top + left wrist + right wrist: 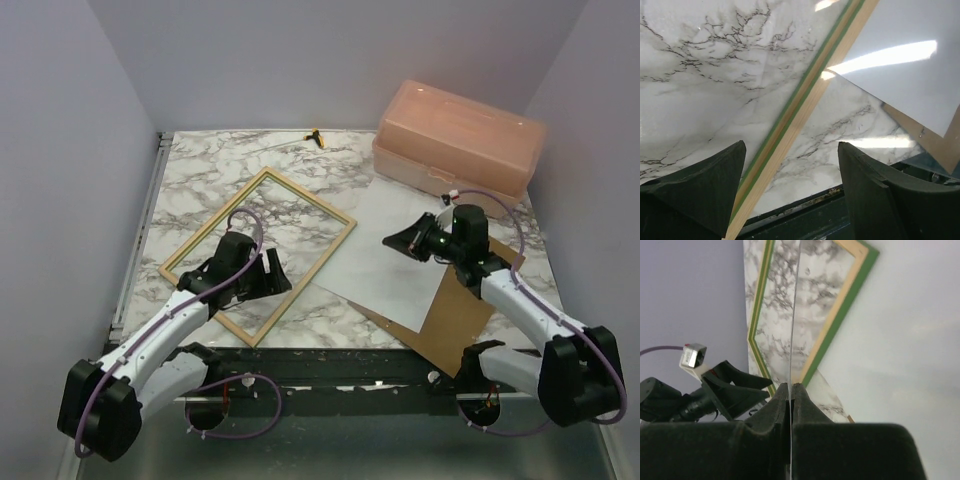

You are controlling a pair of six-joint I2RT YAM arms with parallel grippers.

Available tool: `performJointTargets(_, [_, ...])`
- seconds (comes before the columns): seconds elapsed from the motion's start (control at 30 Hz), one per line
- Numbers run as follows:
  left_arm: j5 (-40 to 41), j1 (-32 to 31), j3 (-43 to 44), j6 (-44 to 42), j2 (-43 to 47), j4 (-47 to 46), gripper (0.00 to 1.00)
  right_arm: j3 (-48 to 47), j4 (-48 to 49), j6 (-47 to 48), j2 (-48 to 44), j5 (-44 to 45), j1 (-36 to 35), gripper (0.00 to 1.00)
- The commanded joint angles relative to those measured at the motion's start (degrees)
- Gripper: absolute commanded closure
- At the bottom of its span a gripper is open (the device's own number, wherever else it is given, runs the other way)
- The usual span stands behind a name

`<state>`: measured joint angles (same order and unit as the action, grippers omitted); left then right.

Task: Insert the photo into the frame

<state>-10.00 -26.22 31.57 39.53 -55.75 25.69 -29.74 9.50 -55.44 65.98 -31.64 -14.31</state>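
The frame [311, 194] lies flat at the table's left centre, its green and bare-wood rail [805, 95] running diagonally through the left wrist view. My left gripper [275, 270] hangs open over the near right rail, the rail passing close to its left finger [715, 175]. The photo [385, 275] lies white side up to the right of the frame, partly over a brown backing board [455, 320]. My right gripper [395, 240] is shut [791, 385] on a thin clear sheet's edge. The frame's corner [840, 315] shows beyond it.
A translucent pink lidded box [460, 140] stands at the back right. A small yellow-and-black object [316, 136] lies by the back edge. The backing board [940, 145] reaches over the table's near edge. Grey walls close in left, right and back.
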Motion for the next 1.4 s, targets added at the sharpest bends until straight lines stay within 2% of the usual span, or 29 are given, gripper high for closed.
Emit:
performJointTargets(0.0, [1.52,-1.40,2.11,-3.69,4.19,5.64,0.23,-11.40,-21.06,10.86,-5.02,9.31,-0.05,1.00])
performJointTargets(0.17, [4.80,-4.78,3.06,-5.41,2.55,7.61,0.24,-24.76,-35.37,17.68,-5.56,15.65,-0.08,1.00])
performJointTargets(0.4, [9.55,-10.22,8.52,-7.18,-9.39,10.94,0.28,-40.18,-47.91,23.28,-5.18,23.18,-0.08,1.00])
performJointTargets(0.53, [12.16,-12.63,9.17,-6.63,-13.91,10.65,0.31,-44.42,-51.16,24.72,-4.68,25.23,-0.10,1.00])
performJointTargets(0.83, [15.93,-18.66,9.21,-3.41,-20.53,9.90,0.40,-47.26,-54.55,25.10,-4.59,26.19,-0.06,1.00])
performJointTargets(0.9, [17.07,-19.71,9.92,-2.61,-22.46,10.69,0.45,-47.97,-55.31,25.22,-4.76,26.51,-0.03,1.00])
performJointTargets(1.1, [19.61,-20.76,13.65,-0.74,-28.13,13.86,0.87,-49.75,-57.05,25.68,-5.09,27.16,-0.02,1.00])
performJointTargets(1.13, [19.76,-20.80,14.20,-0.47,-28.23,14.28,0.91,-50.08,-57.27,25.72,-5.09,27.16,-0.05,1.00])
performJointTargets(1.27, [18.25,-20.80,16.40,0.31,-25.96,14.74,1.00,-51.02,-58.07,25.91,-5.24,27.47,-0.08,1.00])
performJointTargets(1.37, [16.79,-20.72,18.97,2.02,-24.30,15.27,1.00,-51.21,-58.11,25.84,-5.43,27.77,-0.06,1.00])
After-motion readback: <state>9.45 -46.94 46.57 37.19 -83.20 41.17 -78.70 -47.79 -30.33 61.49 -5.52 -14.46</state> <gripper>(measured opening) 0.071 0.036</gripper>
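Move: The spot to grip on the frame's right rail lies about 3 cm back and 1 cm right of my open left hand, some 6 cm below; the frame's near corner is about 12 cm back and 6 cm left. My right hand already pinches a thin clear sheet; the white sheet's middle is roughly 2 cm ahead, 1 cm right and 13 cm below, the brown board 6 cm back and 12 cm right. I take my left hand back and, after a slight rise, down about 6 cm onto the frame's right rail, rolling it some 30 degrees until the fingers point nearly straight down, then shut them across the rail and pinch it. Meanwhile my right hand, still pinching the clear sheet, lifts it about 17 cm away from the white sheet and swings 8 cm to the right. ##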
